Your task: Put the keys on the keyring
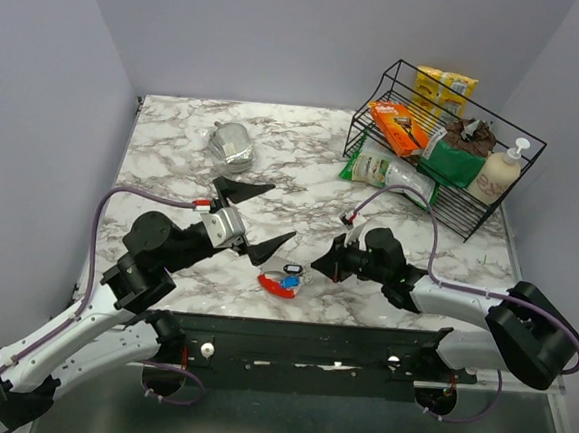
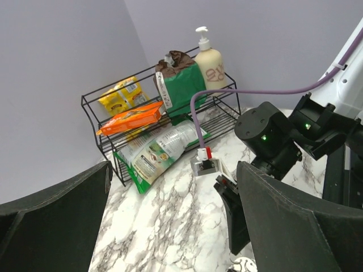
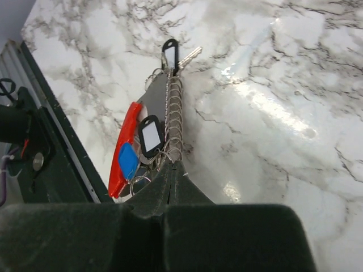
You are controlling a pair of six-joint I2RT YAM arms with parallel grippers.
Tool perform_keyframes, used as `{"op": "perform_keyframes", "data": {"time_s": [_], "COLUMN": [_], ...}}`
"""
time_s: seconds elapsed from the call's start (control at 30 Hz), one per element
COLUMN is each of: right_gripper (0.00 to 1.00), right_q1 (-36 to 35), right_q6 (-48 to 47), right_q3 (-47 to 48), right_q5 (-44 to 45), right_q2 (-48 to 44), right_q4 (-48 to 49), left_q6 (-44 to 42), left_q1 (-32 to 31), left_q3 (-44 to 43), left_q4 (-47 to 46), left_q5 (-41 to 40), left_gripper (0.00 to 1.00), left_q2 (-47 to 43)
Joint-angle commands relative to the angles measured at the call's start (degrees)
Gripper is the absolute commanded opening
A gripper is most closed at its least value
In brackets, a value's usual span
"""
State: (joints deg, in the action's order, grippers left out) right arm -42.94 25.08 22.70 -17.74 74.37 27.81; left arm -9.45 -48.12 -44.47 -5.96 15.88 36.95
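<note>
The keyring [image 3: 172, 116] lies near the table's front edge as a straight run of silver rings, with a long red handle [image 3: 129, 136] and a small blue tag [image 3: 127, 160] beside it. One black key tag with a white centre [image 3: 150, 135] rests against the rings. A second black key [image 3: 169, 52] tag sits at the far end. My right gripper [image 3: 172, 168] is shut, its tips close to the near end of the rings, holding nothing. From above, the keyring [image 1: 279, 282] sits just left of the right gripper [image 1: 315, 270]. My left gripper [image 1: 258, 217] hovers wide open behind it, holding nothing.
A black wire rack [image 1: 492, 197] stands at the back right, holding snack packs and a soap bottle [image 1: 501, 171]. A green bag [image 1: 383, 172] leans on its front. A crumpled silver pouch [image 1: 233, 144] lies at the back left. The dark mounting rail [image 1: 310, 341] runs along the front edge.
</note>
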Motion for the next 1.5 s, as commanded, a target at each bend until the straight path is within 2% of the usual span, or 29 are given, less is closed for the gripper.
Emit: {"op": "perform_keyframes", "data": {"time_s": [0.0,0.57,0.77,1.13,1.33,1.47], "right_gripper": [0.00,0.01,0.18,0.27,0.40,0.56], "right_q1": [1.4,4.5,4.9,5.3,5.3,5.4], "right_q6": [1.1,2.2,1.9,-0.5,-2.8,-4.0], "right_q3": [-0.4,1.3,2.0,2.7,3.4,4.0], "right_q5": [5.8,12.5,14.1,17.1,19.8,21.0], "right_q2": [-0.8,-3.1,-4.3,-10.5,-16.3,-20.0], "right_q4": [-2.7,-8.9,-10.5,-14.2,-16.9,-19.1], "left_q6": [1.5,3.7,3.9,3.6,3.7,3.9], "left_q1": [0.0,0.0,0.0,0.0,0.0,0.0], "left_q3": [0.2,-0.5,-0.7,-0.4,1.0,2.1], "left_q4": [1.6,1.6,1.7,1.8,0.8,-1.9], "left_q5": [1.6,4.2,4.2,4.2,4.0,3.7], "left_gripper": [0.99,0.99,0.99,0.99,0.99,0.99], "left_q2": [0.4,3.1,3.1,3.3,4.0,5.1]}}
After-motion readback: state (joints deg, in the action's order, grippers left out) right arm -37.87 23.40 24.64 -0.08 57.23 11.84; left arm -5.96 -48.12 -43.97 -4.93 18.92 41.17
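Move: Just beyond the right hand's shut fingertips, which still pinch its near end, the keyring coil has its middle about 5 cm left, 1 cm ahead and 2 cm below. From that hand the near black tag lies some 4 cm left and level, the blue key 4 cm left and 3 cm back, the red handle 7 cm left and 4 cm back. From the left hand the coil is about 31 cm below and 3 cm right, straight beside. Dragging the keyring by its near end over the table, the right hand goes right and forward about 5 cm while sinking nearly 2 cm, then opens its fingers to about half, lets go and lifts some 6 cm, still drifting right. Its wrist turns about 20 degrees clockwise. The empty left hand, kept open, sinks 3 cm and edges 2 cm right. ##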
